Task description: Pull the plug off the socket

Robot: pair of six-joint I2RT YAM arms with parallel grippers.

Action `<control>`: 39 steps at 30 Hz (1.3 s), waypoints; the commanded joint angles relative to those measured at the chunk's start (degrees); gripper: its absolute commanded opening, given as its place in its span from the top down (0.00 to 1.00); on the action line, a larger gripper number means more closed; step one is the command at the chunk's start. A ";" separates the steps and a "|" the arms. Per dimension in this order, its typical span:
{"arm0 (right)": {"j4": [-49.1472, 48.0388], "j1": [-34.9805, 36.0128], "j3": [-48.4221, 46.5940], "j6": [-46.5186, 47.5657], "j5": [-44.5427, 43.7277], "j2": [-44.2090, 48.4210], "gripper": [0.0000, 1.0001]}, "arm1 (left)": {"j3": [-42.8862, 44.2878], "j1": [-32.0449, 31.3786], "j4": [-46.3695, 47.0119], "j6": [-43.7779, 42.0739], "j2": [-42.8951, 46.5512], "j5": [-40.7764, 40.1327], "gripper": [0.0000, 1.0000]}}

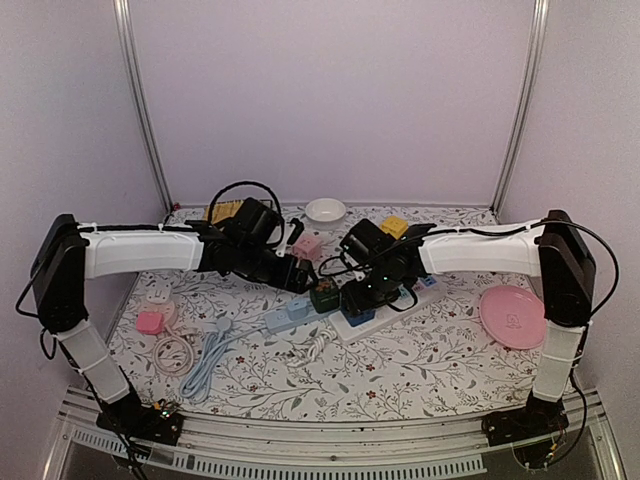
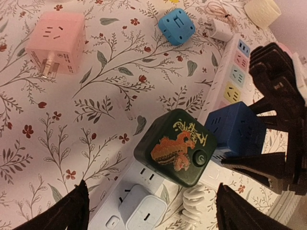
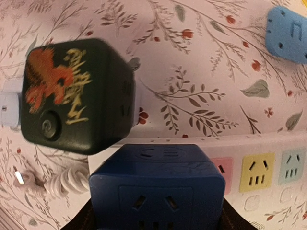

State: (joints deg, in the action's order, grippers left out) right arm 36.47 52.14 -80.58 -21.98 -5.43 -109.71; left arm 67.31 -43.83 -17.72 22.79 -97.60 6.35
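A dark blue cube plug (image 3: 156, 187) sits in the white power strip (image 3: 249, 172) that has pastel sockets. My right gripper (image 3: 156, 221) is shut on it, with a finger pressed against each side. In the left wrist view its black fingers (image 2: 268, 167) flank the same blue cube (image 2: 235, 129). Beside it a dark green cube with a dragon print (image 2: 175, 147) is plugged into a second white strip (image 2: 144, 175), next to a white charger (image 2: 141, 208). My left gripper (image 2: 153, 206) hangs open above that strip and holds nothing. From above, both grippers (image 1: 300, 275) (image 1: 358, 300) meet at mid-table.
A pink cube (image 2: 55, 43) and a light blue cube (image 2: 176, 26) lie loose on the floral cloth. A pink plate (image 1: 512, 316) is at the right, a white bowl (image 1: 325, 211) at the back, and coiled cables (image 1: 175, 350) at the front left.
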 commanded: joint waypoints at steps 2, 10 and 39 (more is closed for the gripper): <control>1.02 0.04 -2.92 -0.92 -1.73 0.41 0.62 | -0.84 -0.70 1.10 0.37 2.33 -0.68 0.08; 3.66 0.01 -6.91 -0.74 -6.22 4.35 0.73 | 0.03 -1.33 1.78 -0.30 1.36 0.67 0.08; 3.69 -0.05 -5.11 -3.86 -5.84 15.15 0.76 | 9.16 -7.27 -4.95 -5.22 -9.41 -1.47 0.08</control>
State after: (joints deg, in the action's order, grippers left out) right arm 43.16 52.12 -85.60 -24.88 -9.69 -100.20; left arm 75.31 -50.06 -18.52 19.49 -104.84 8.03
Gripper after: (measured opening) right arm 0.616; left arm 0.917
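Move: The dark-blue plug cube is already between the right fingers, practically at the hand point, seated near the left end of the white socket strip, whose middle is about 4 cm ahead, 7 cm right and 4 cm below. A green cube stands 3 cm ahead and 6 cm left. From the left hand the strip's near-left end is about 6 cm back, 8 cm right and 8 cm below; the green cube is 5 cm right, 6 cm below. The dark-blue plug cube, still pinched in the right fingers, is drawn about 9 cm almost straight up, the wrist tilting a little. Meanwhile the open left hand travels some 6 cm right and slightly back, past the green cube towards the rising strip's left end, turning about 10 degrees clockwise; whether it touches the strip can't be made out. ##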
